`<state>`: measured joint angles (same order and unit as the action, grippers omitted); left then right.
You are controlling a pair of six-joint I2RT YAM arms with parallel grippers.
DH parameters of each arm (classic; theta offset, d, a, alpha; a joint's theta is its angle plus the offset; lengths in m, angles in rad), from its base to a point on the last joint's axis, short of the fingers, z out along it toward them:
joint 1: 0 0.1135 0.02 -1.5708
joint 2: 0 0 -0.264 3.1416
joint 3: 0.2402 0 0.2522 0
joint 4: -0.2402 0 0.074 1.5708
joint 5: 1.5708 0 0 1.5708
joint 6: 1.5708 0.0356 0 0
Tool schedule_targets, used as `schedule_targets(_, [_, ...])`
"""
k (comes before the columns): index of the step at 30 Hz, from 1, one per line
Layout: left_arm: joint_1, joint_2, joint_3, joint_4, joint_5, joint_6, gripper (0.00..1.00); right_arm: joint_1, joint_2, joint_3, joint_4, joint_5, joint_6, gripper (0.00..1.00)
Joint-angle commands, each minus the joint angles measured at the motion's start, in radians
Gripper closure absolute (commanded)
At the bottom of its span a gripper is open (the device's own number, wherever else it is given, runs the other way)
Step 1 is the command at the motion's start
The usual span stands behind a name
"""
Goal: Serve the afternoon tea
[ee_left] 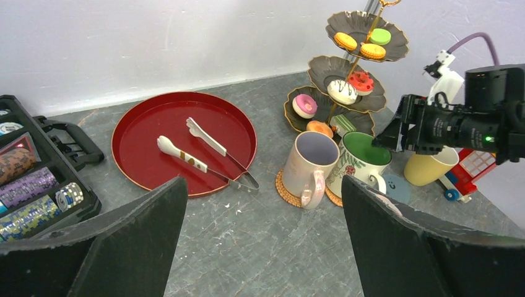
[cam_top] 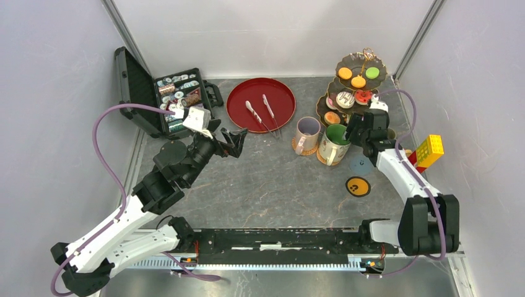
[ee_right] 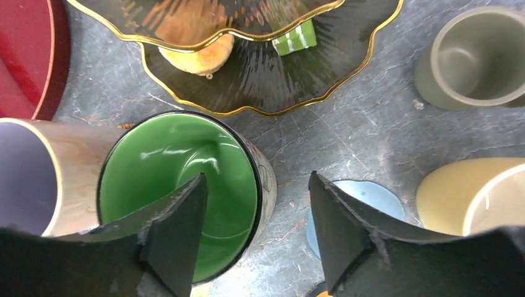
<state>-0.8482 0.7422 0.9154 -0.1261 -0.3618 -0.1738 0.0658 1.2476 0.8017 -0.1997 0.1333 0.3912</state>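
The dark three-tier stand [cam_top: 354, 86] with gold rims holds small toy cakes: orange and green on top, white and red in the middle, pink [ee_left: 304, 106], orange [ee_right: 198, 55] and striped green [ee_right: 295, 38] on the bottom tier. In front of it stand a beige mug [cam_top: 306, 135] and a green-lined mug [cam_top: 334, 143] on woven coasters. My right gripper [ee_right: 257, 179] is open and hangs over the green-lined mug [ee_right: 179, 185], one finger above its inside and the other outside its wall. A yellow mug [ee_right: 470, 195] and a small grey mug [ee_right: 477, 59] stand to the right. My left gripper [ee_left: 263, 185] is open and empty over bare table.
A round red tray [cam_top: 260, 104] with one pair of tongs [ee_left: 204, 154] lies at the back centre. A black open case [cam_top: 167, 99] of small items sits at the back left. A blue coaster [ee_right: 371, 198], a yellow smiley coaster [cam_top: 358, 186] and a yellow toy block [cam_top: 429, 150] lie on the right.
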Motion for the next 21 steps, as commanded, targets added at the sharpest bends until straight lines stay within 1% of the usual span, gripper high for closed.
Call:
schedule_targets(1, [0.003,0.006,0.03,0.023,-0.006,-0.047,0.0,0.02,0.06,0.005,0.071,0.01,0.044,0.38])
schedule_targets(3, [0.003,0.007,0.03,0.023,-0.005,-0.047,0.0,0.034,0.075,0.003,0.086,0.041,0.05,0.46])
schedule_targets(6, [0.003,0.009,0.03,0.023,-0.005,-0.047,0.0,0.052,0.105,0.011,0.078,0.078,0.059,0.54])
schedule_targets(9, [0.003,0.01,0.03,0.023,-0.005,-0.047,0.0,0.071,0.114,0.016,0.071,0.113,0.064,0.67])
schedule_targets(11, [0.003,0.011,0.03,0.023,-0.006,-0.046,0.0,0.079,0.107,0.016,0.071,0.13,0.063,0.78])
schedule_targets(13, [0.003,0.009,0.03,0.023,-0.007,-0.047,0.0,0.086,0.09,0.019,0.072,0.143,0.061,0.85])
schedule_targets(17, [0.003,0.008,0.03,0.023,-0.002,-0.05,0.0,0.097,0.043,0.032,0.071,0.159,0.05,0.94])
schedule_targets(21, [0.004,0.006,0.03,0.023,0.001,-0.052,0.0,0.102,0.003,0.042,0.062,0.159,0.048,1.0])
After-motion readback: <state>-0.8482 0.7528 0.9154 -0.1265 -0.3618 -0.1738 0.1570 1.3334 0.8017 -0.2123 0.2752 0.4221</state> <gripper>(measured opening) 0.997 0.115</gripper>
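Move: Just right of the green mug, the open right hand has the mug's middle about 4 cm to its left, 1 cm ahead and 7 cm below. The purple mug stands some 14 cm left and 4 cm ahead; the blue coaster lies 7 cm right, 3 cm back and 12 cm below. The stand's bottom tier is about 15 cm ahead, 1 cm right. From the left hand, the green mug lies 15 cm ahead, 34 cm right and 30 cm below. Sinking about 3 cm with a roughly 1 cm shift left, the right hand sets its fingers astride the right-hand rim of the green mug, left finger inside and right finger outside. The fingers close from well open until they pinch the mug's wall, while the hand tips down some 5 degrees and eases back slightly at the end. ##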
